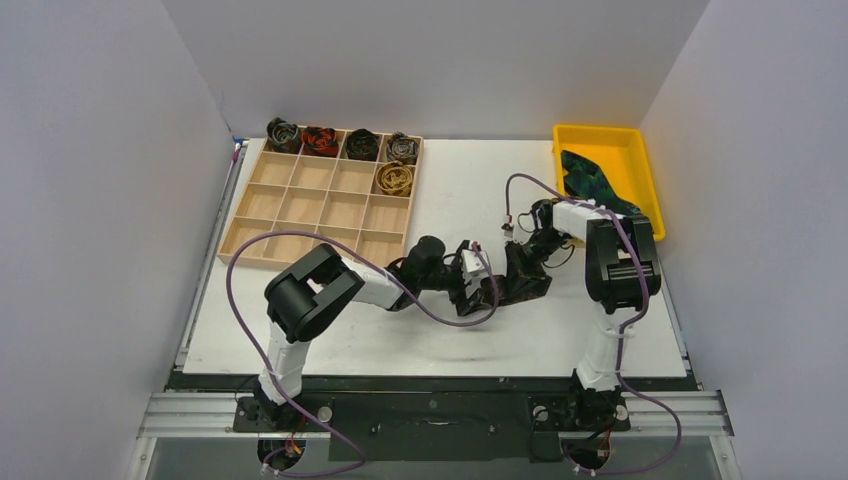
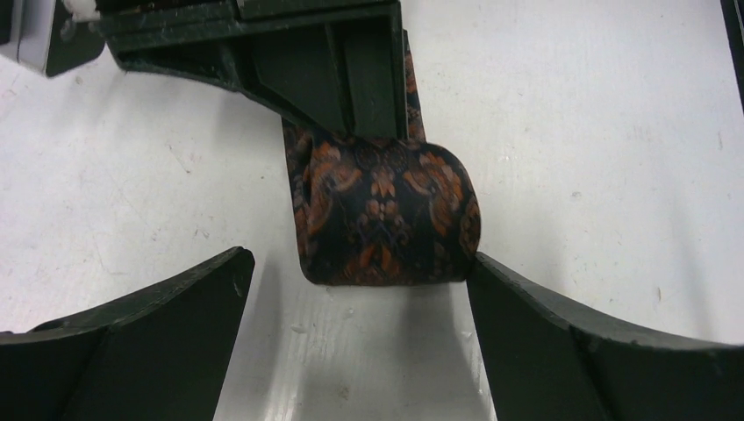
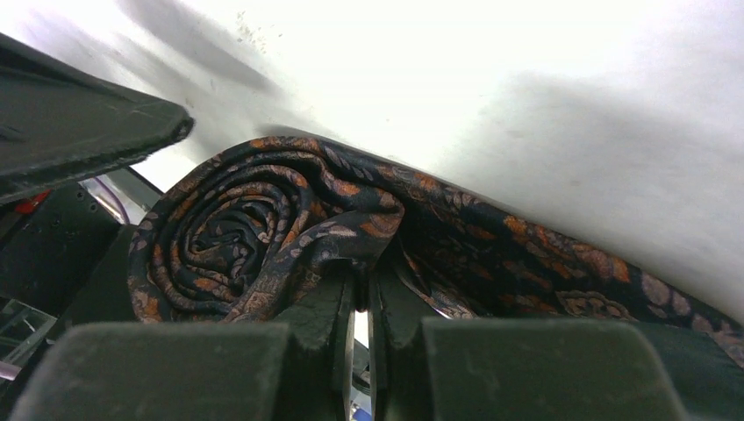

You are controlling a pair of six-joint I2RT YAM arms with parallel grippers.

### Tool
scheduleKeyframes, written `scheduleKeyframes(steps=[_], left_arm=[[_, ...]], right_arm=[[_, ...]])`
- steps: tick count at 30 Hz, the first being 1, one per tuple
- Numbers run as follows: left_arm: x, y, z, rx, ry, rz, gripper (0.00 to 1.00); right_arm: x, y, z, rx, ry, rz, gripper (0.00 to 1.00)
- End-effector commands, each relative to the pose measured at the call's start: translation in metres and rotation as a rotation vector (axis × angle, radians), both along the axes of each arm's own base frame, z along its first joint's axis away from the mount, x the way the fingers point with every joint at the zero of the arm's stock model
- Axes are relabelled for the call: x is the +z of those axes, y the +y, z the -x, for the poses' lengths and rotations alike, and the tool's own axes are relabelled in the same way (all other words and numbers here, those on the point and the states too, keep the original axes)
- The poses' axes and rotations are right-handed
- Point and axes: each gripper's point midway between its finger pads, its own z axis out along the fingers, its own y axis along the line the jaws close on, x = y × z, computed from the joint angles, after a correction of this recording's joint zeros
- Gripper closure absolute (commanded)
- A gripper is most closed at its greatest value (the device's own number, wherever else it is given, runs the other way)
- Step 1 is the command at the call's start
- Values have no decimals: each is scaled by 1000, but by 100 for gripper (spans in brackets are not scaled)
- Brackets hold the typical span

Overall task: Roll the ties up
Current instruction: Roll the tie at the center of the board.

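Note:
A dark brown-black tie with orange pattern (image 2: 382, 215) lies partly rolled into a coil (image 3: 232, 232) at the table's middle (image 1: 527, 285). My right gripper (image 3: 361, 272) is shut on a fold of its fabric beside the coil, and it shows from the front in the left wrist view (image 2: 338, 74). My left gripper (image 2: 360, 263) stands open around the near end of the coil; its right fingertip (image 2: 491, 281) touches the coil's edge, the left one is apart. A green-blue tie (image 1: 590, 180) lies in the yellow bin (image 1: 640, 150).
A wooden compartment tray (image 1: 300, 205) stands at the back left with several rolled tie coils (image 1: 360, 145) in its far cells. The two arms (image 1: 420, 265) meet close together at mid-table. White walls enclose the table on three sides.

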Motion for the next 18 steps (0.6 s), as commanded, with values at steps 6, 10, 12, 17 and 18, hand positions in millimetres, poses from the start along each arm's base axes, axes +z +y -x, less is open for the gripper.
scheduleKeyframes(steps=[6,10,12,17,18], left_arm=[[2,-23,2,-38,-54,40,12],[-12,-19,5,-51,-47,7,15],[-19,-16,8,-59,-45,-16,29],[-28,0,14,-69,-39,-52,66],[-32,4,17,-73,-27,-66,68]], right_arm=[[-37,8,-3,46,-84,123,100],[-37,13,-5,0,-68,109,100],[-36,13,-6,-9,-69,101,100],[-13,14,-9,-22,-107,6,96],[-3,12,-13,-27,-130,-18,92]])
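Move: The rolled part of the tie lies about 4 cm to the right of the left hand, level with it front to back and some 2 cm lower, with the tie's flat tail centred roughly 12 cm to the right, level front to back and 4 cm below. The right fingertips are about 7 cm to the left hand's right, level front to back and 2 cm lower; from them the roll sits about 3 cm to the left, level front to back and slightly below. The right hand, still shut on the tie beside the roll, draws it about 3 cm to the left and 1 to 2 cm back towards the open left gripper, then holds nearly still. Meanwhile the left hand sinks some 2.5 cm onto the roll, easing about 1 cm back and at first a little right, and once down closes from wide open to less than half open, pinching the roll between its far and near fingers. ##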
